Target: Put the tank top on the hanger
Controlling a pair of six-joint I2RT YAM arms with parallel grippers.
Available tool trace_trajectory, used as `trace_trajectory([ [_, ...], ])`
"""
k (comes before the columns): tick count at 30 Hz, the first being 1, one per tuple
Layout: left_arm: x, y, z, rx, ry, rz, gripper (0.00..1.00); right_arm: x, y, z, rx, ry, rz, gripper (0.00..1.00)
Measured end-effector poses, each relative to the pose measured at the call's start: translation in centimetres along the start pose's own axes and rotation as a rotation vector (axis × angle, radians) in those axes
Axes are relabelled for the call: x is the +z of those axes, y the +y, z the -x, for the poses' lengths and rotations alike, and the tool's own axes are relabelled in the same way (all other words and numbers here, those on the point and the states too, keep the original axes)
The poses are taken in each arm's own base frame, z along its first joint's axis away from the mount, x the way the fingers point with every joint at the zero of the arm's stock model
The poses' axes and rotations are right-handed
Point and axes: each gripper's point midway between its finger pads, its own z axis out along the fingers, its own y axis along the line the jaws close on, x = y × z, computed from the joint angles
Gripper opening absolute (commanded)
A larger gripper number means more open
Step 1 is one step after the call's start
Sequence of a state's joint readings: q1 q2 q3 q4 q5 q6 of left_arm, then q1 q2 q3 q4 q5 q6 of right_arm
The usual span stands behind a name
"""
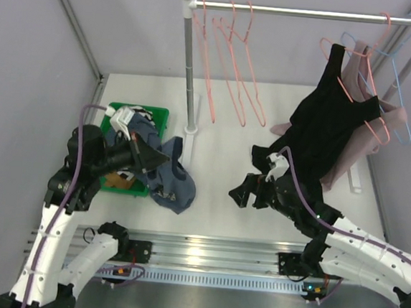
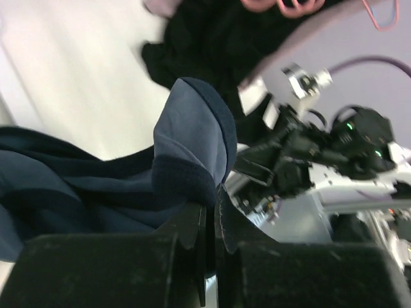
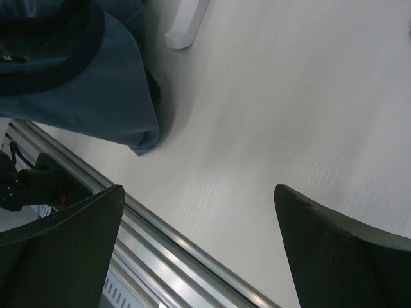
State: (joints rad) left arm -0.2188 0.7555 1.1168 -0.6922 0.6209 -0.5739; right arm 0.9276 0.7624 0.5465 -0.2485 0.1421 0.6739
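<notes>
The slate-blue tank top [image 1: 177, 187] trails from the green bin onto the table left of centre. My left gripper [image 1: 159, 157] is shut on a folded edge of it, and the cloth bulges just above the closed jaws [image 2: 214, 196] in the left wrist view, where the tank top [image 2: 192, 135] fills the left side. Empty salmon-pink wire hangers [image 1: 234, 70] hang on the rack rail at the back. My right gripper [image 1: 244, 190] is low over the table's middle, open and empty [image 3: 198, 189], with the tank top [image 3: 83, 83] to its upper left.
A green bin [image 1: 160, 114] stands at the left. A black tank top [image 1: 330, 129] and a mauve top [image 1: 368, 150] hang at the right on the rail [image 1: 311, 13], beside a light-blue hanger [image 1: 404, 106]. The rack post [image 1: 189, 73] stands mid-table. A metal rail [image 1: 204, 251] runs along the near edge.
</notes>
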Motion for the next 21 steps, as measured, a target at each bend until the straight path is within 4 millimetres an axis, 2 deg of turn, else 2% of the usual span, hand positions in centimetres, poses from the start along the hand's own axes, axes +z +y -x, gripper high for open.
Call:
trace_trajectory([
  [4,-0.9,0.1,-5.8,-0.057,0.086,-0.115,0.00,1.8,-0.1,-1.9,0.058,0.026,0.027,1.00],
  [6,-1.2,0.8,-8.7,-0.092,0.132,-0.148,0.00,2.5,0.1,-2.5,0.077,0.033,0.037,1.00],
  [9,-1.5,1.9,-11.6,-0.134,0.190,-0.148,0.00,3.4,0.9,-3.0,0.097,0.039,0.065,1.00],
  [15,-2.0,3.2,-13.6,-0.141,0.246,-0.088,0.00,5.2,2.3,-3.7,0.110,0.049,0.102,1.00],
  [21,-2.5,7.0,-15.1,-0.172,0.260,0.129,0.00,8.0,2.8,-4.7,0.102,0.076,0.093,1.00],
])
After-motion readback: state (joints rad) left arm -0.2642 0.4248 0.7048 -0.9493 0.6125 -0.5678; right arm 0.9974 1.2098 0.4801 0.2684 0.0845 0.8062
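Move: The left hand still grips the tank top, holding it up over the front of the table; the bare spot near the front edge where it is being taken lies about 5 cm back, 3 cm right and 31 cm below. From that hand the green bin is some 17 cm ahead and 20 cm left, and the near end of the rack's foot 12 cm ahead, 4 cm right. For the open right hand, the tank top's hanging part is about 24 cm left, 4 cm ahead and 11 cm below. Keeping its pinch on the tank top's edge, the left hand sinks some 15 cm towards the table's front, at first drawing back about 8 cm as well and then going almost straight down, while its fingers tip down roughly 20 degrees. The right hand, empty and still wide open, travels about 8 cm to its left and sinks some 5 cm towards the hanging cloth, closing in without touching it. ##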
